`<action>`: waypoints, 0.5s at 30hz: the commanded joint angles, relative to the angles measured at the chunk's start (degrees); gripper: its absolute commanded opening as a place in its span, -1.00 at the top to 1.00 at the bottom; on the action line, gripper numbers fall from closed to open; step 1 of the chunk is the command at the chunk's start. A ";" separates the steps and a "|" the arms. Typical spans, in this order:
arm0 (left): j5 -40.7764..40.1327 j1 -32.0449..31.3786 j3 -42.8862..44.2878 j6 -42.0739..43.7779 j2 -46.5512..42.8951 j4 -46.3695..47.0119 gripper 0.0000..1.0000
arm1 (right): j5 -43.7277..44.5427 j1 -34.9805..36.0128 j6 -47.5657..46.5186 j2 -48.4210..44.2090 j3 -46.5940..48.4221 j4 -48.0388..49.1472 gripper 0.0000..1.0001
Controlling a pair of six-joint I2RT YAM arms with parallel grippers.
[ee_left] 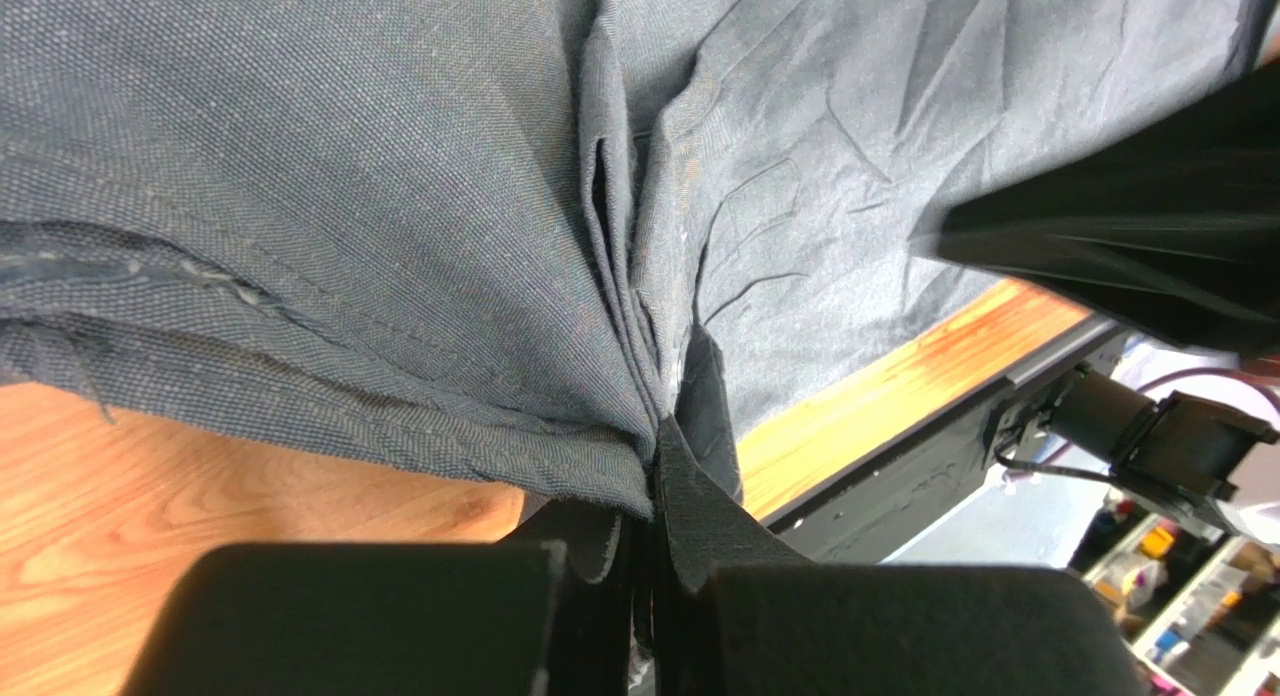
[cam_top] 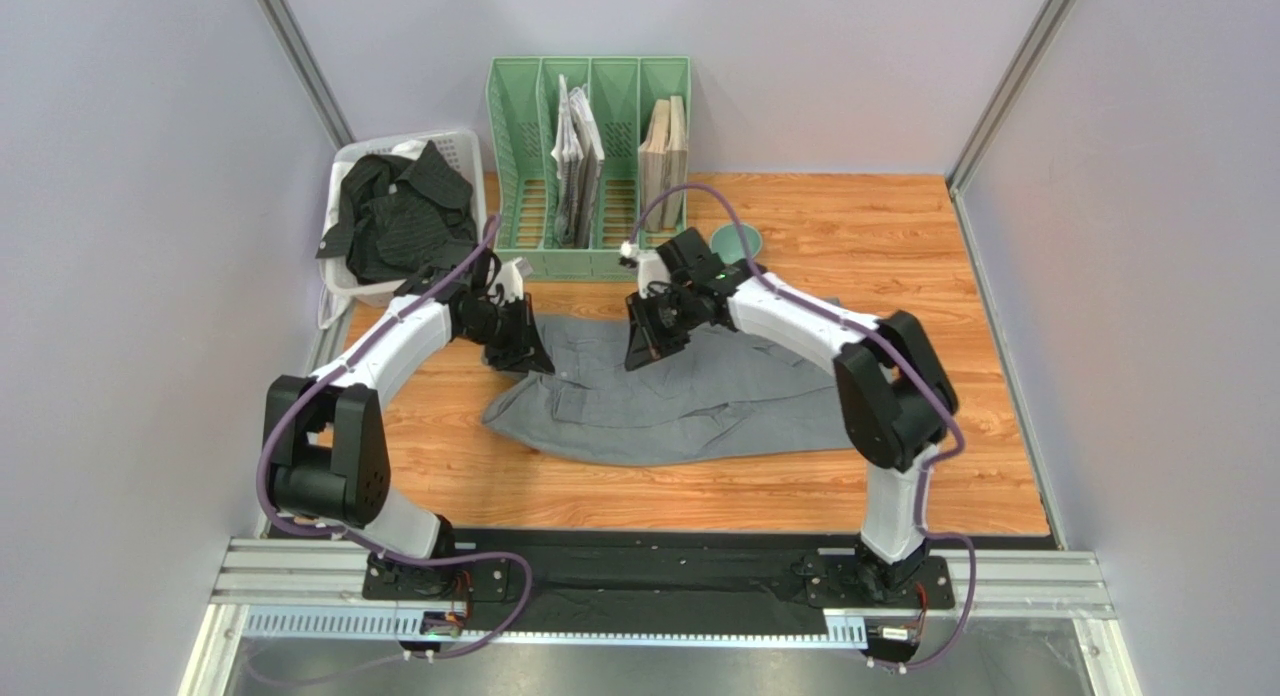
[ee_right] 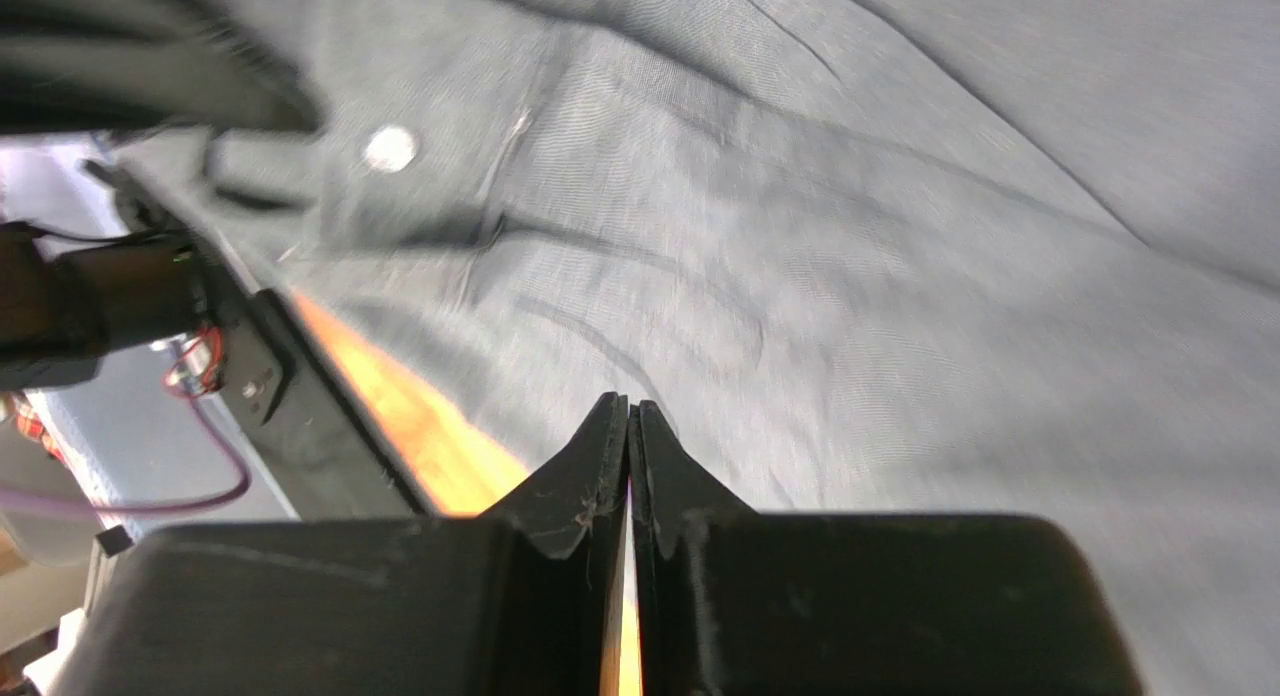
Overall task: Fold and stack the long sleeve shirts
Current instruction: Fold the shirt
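Observation:
The plain grey long sleeve shirt lies spread across the middle of the wooden table. My left gripper stands at its far left corner. In the left wrist view the left gripper is shut on a bunched fold of the grey shirt. My right gripper hovers over the shirt, in from its far edge. In the right wrist view the right gripper is shut to a hairline slit with no cloth in it, above the grey shirt. The black long sleeve shirt lies crumpled in a white basket.
A green slotted file rack holding folded clothes stands at the back, right behind both grippers. A small green round object sits beside it. Grey walls close in the table's left, right and back sides.

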 commanded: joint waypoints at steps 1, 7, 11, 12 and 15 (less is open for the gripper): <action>-1.89 -1.53 4.01 0.68 -2.32 -1.46 1.00 | -1.98 -3.17 -4.23 -8.64 -3.78 -5.83 0.87; -4.35 -4.43 7.00 -0.11 -1.53 -2.87 1.00 | -0.48 -6.07 -7.83 -10.05 -10.81 -10.85 0.88; -6.37 -7.15 9.81 -1.69 -0.48 -3.92 1.00 | 0.13 -6.16 -7.84 -6.20 -11.88 -9.18 0.89; -6.64 -8.47 10.51 -2.22 0.57 -4.62 1.00 | -0.13 -6.16 -7.84 -5.32 -11.36 -9.09 0.90; -8.39 -10.93 14.37 -4.24 2.86 -5.94 1.00 | -1.44 -6.25 -7.22 -1.89 -10.91 -8.65 0.91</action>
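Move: The left fingers already hold the shirt's raised left end; the middle of the shirt lies about 17 cm to that hand's right, 1 cm back and 8 below. From the right hand, that middle is some 7 cm to the right, 3 back and 7 below. The green mug stands about 16 cm ahead of the right hand and 14 to its right. The laundry basket is roughly 21 cm ahead of the left hand and 20 to its left. Still pinching the shirt's left end, the left hand lifts it and carries it right, about 3 cm each way, quickening as it goes. The right hand, fingers shut, swings right over the lying cloth some 8 cm, first rising, then drawing back 4 cm and sinking well below its starting height towards the shirt's middle, tilting about 15 degrees. ##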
